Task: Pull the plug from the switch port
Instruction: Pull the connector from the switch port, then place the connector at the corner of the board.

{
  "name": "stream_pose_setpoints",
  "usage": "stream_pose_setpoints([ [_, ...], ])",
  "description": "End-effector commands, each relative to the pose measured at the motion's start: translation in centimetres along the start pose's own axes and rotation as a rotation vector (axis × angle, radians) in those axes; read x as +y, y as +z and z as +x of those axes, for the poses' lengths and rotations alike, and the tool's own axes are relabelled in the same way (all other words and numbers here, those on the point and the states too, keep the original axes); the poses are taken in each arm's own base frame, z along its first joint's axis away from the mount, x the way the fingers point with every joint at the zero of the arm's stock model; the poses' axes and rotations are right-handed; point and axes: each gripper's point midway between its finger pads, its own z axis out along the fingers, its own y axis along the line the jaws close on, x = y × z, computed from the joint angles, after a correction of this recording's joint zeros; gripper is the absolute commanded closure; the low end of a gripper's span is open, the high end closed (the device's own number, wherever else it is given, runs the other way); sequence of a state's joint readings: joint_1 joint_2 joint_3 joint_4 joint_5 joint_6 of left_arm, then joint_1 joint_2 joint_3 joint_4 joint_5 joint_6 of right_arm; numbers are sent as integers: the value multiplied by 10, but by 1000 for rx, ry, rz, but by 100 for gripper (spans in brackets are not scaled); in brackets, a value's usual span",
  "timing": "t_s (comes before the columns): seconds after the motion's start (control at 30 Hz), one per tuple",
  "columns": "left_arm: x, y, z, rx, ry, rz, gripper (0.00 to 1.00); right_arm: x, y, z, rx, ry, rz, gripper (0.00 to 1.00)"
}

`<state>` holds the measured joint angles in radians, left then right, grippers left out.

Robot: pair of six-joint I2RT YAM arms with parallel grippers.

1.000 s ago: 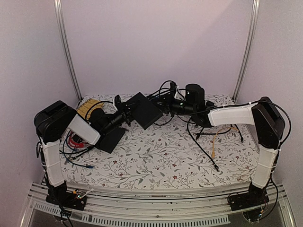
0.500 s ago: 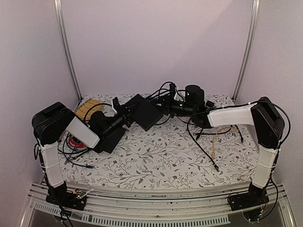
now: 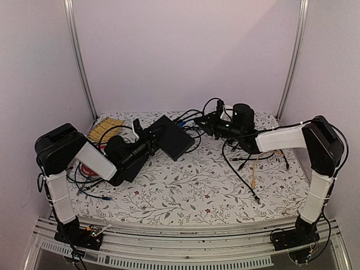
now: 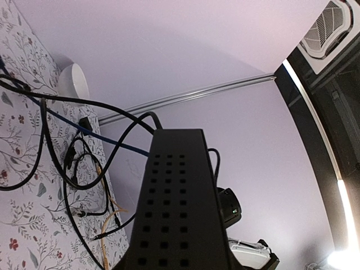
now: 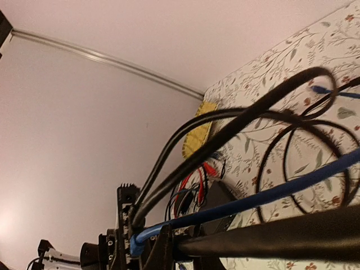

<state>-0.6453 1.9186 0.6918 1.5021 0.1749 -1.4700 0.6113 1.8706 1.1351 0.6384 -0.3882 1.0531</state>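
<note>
My left gripper [image 3: 152,136] is shut on the near-left end of the switch [image 3: 173,138], a flat black box held tilted above the mat. In the left wrist view its vented casing [image 4: 180,208] fills the lower middle and hides my fingers. My right gripper [image 3: 210,119] is shut and sits a short way right of the switch's socket edge [image 5: 125,225]. A thick black cable [image 5: 270,235] leads off from its fingertips [image 5: 167,247]. I cannot make out the plug on it. A blue plug [image 5: 136,246] and two black leads [image 5: 169,160] still sit in the sockets.
A thinner black slab [image 3: 132,164] lies under the left arm. A flat yellow piece and red leads [image 3: 87,169] lie at the far left. A beige cable [image 3: 256,169] and loose black cables [image 3: 242,179] lie on the right of the mat.
My right gripper has drawn back to the right, away from the switch. The left arm has held the switch nearly still, so a gap has opened between them.
</note>
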Motion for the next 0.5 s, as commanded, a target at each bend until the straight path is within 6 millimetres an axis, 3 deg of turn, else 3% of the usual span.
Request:
stream_pose_setpoints([
  [0.0, -75, -5, -14, -69, 45, 235, 100, -14, -27, -57, -195, 14, 37, 98],
  [0.13, -74, -2, -13, -65, 42, 239, 100, -13, -29, -65, -203, 6, 29, 98],
  [0.27, -72, -3, -17, -74, 49, 234, 100, -16, -36, -60, -180, 0, 33, 98],
  [0.47, -70, -6, -24, -81, 77, 224, 100, -35, -67, -55, -163, 10, 72, 98],
])
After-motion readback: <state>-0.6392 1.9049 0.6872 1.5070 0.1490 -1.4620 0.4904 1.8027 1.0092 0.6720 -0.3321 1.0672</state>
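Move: Off the right hand's back left, about 5 cm back and 7 cm to its left at nearly its own height, is the switch port that its plug seems to have just left. The switch's middle lies some 10 cm back and 12 cm left, and the blue plug, still seated, about 4 cm back and 8 cm left. From the left hand, the port is roughly 5 cm ahead and 9 cm to the right, about level. Carrying the gripped black cable on away from the port, the right hand darts about 6 cm right and 4 to 5 cm forward, sinking slightly and swinging some 10 degrees clockwise. It checks, then eases back about 2 cm while edging farther right, fingers still shut. The left hand holds the switch almost still. ##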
